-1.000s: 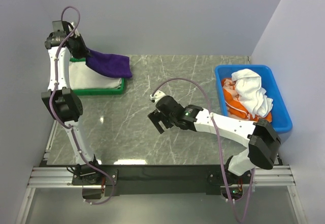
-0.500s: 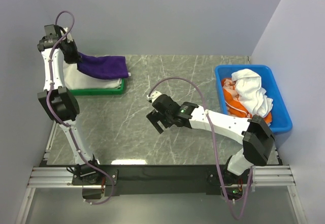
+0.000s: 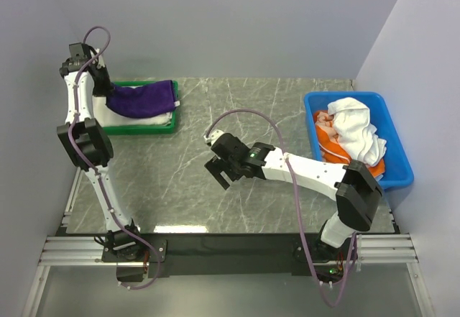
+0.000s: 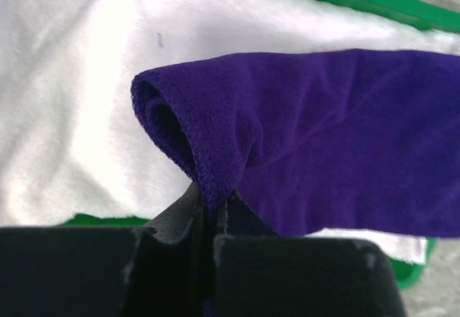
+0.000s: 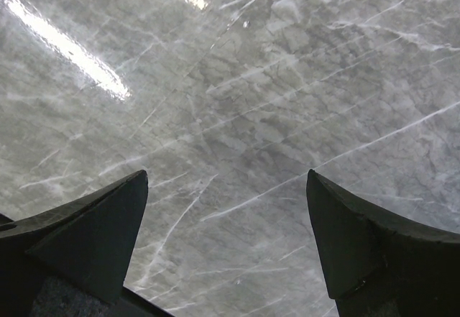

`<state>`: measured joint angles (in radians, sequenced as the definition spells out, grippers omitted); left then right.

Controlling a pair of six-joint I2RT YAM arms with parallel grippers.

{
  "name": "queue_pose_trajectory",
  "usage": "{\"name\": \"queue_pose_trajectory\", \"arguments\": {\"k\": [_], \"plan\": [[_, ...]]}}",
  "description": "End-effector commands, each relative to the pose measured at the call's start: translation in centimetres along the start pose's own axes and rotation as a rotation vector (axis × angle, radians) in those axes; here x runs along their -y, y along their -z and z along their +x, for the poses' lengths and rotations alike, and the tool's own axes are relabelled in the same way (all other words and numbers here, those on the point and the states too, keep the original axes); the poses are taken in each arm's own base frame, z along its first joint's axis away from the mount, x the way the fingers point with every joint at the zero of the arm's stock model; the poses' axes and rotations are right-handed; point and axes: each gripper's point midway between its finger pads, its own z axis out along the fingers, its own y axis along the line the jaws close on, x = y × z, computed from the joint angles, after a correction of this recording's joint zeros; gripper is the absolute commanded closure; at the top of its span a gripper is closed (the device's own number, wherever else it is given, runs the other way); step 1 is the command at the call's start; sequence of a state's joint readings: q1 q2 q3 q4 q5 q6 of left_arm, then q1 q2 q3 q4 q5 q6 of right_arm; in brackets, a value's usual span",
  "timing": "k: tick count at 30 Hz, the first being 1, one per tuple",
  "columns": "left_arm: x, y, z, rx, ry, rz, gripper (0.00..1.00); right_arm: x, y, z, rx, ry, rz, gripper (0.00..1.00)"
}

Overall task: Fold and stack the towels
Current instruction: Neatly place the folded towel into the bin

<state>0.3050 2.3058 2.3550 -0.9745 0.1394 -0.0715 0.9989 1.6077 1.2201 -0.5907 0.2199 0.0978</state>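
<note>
A folded deep purple towel (image 3: 140, 98) lies across a white towel (image 3: 136, 118) in the green tray (image 3: 171, 126) at the far left. My left gripper (image 3: 106, 91) is shut on the purple towel's left edge (image 4: 215, 180), just above the white towel (image 4: 65, 116). Over the middle of the table my right gripper (image 3: 221, 173) stands open with only marble between its fingers (image 5: 93, 223). More towels, a white one (image 3: 357, 126) over an orange one (image 3: 338, 150), lie crumpled in the blue bin (image 3: 399, 166) at the right.
Grey walls close in the table at the back and both sides. The marble tabletop (image 3: 237, 116) stretches between the tray and the bin. A black rail (image 3: 230, 245) runs along the near edge by the arm bases.
The left gripper has come down and toward the tray with the purple towel, which now lies across the white towel instead of hanging over the tray's right edge. My right gripper has barely moved.
</note>
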Motion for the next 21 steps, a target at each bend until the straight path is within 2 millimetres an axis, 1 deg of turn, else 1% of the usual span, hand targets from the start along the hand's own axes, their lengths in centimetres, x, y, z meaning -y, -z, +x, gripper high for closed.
{"name": "queue_pose_trajectory", "arguments": {"k": [1, 7, 8, 12, 13, 16, 17, 18, 19, 20, 21], "plan": [[-1.8, 0.1, -2.7, 0.097, -0.052, -0.083, 0.99, -0.4, 0.6, -1.6, 0.028, 0.012, -0.008, 0.03], [-2.1, -0.7, -3.6, 0.149, -0.075, -0.115, 0.95, -0.8, 0.2, -1.5, 0.013, 0.017, -0.02, 0.03], [-2.2, -0.9, -3.8, 0.156, -0.109, -0.12, 0.93, -0.9, 0.0, -1.5, 0.01, 0.017, -0.02, 0.03], [-1.6, -2.1, -3.5, 0.151, -0.145, -0.132, 0.9, -1.2, -0.1, -1.3, 0.001, 0.029, -0.025, 0.03], [-1.9, -2.7, -3.2, 0.14, -0.146, -0.154, 0.9, -1.3, -0.1, -1.3, 0.0, 0.029, -0.022, 0.03], [-2.3, -3.4, -2.6, 0.121, -0.14, -0.187, 0.87, -1.2, -0.1, -1.2, -0.003, 0.03, -0.022, 0.03], [-2.5, -3.6, -2.5, 0.117, -0.136, -0.199, 0.81, -1.1, -0.1, -1.3, -0.002, 0.03, -0.022, 0.03], [-3.0, -3.5, -2.6, 0.121, -0.129, -0.228, 0.71, -1.2, -0.1, -1.3, -0.002, 0.032, -0.023, 0.03], [-3.1, -3.3, -2.8, 0.131, -0.114, -0.244, 0.64, -1.3, -0.1, -1.3, -0.002, 0.031, -0.023, 0.03], [-3.3, -3.1, -3.0, 0.139, -0.108, -0.261, 0.52, -1.2, 0.1, -1.5, 0.005, 0.025, -0.024, 0.03], [-4.0, -2.6, -3.3, 0.15, -0.104, -0.301, 0.45, -1.2, 0.0, -1.5, 0.009, 0.021, -0.02, 0.03]]}}
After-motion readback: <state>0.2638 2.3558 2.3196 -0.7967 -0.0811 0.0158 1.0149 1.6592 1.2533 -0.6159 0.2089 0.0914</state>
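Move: The left hand still pinches the left end of the purple towel low over the green bin. The place for that end on the white towel lies about 3 cm to its left, 1 cm ahead and 3 cm below. The purple towel's middle is some 11 cm to the right and 1 cm back, 3 cm down; the bin's middle is about 7 cm right, 4 cm back, 5 cm down. From the right hand, that place is roughly 35 cm left and 29 cm ahead, about level. Forward and to its left, about 3 cm each way, the left hand draws the held end of the purple towel out over the white one, sinking some 2 cm, mostly at the last. The wrist rolls about 15 degrees, its left side rising, while the shut fingers spread to about half open and let go of the pinched end. ##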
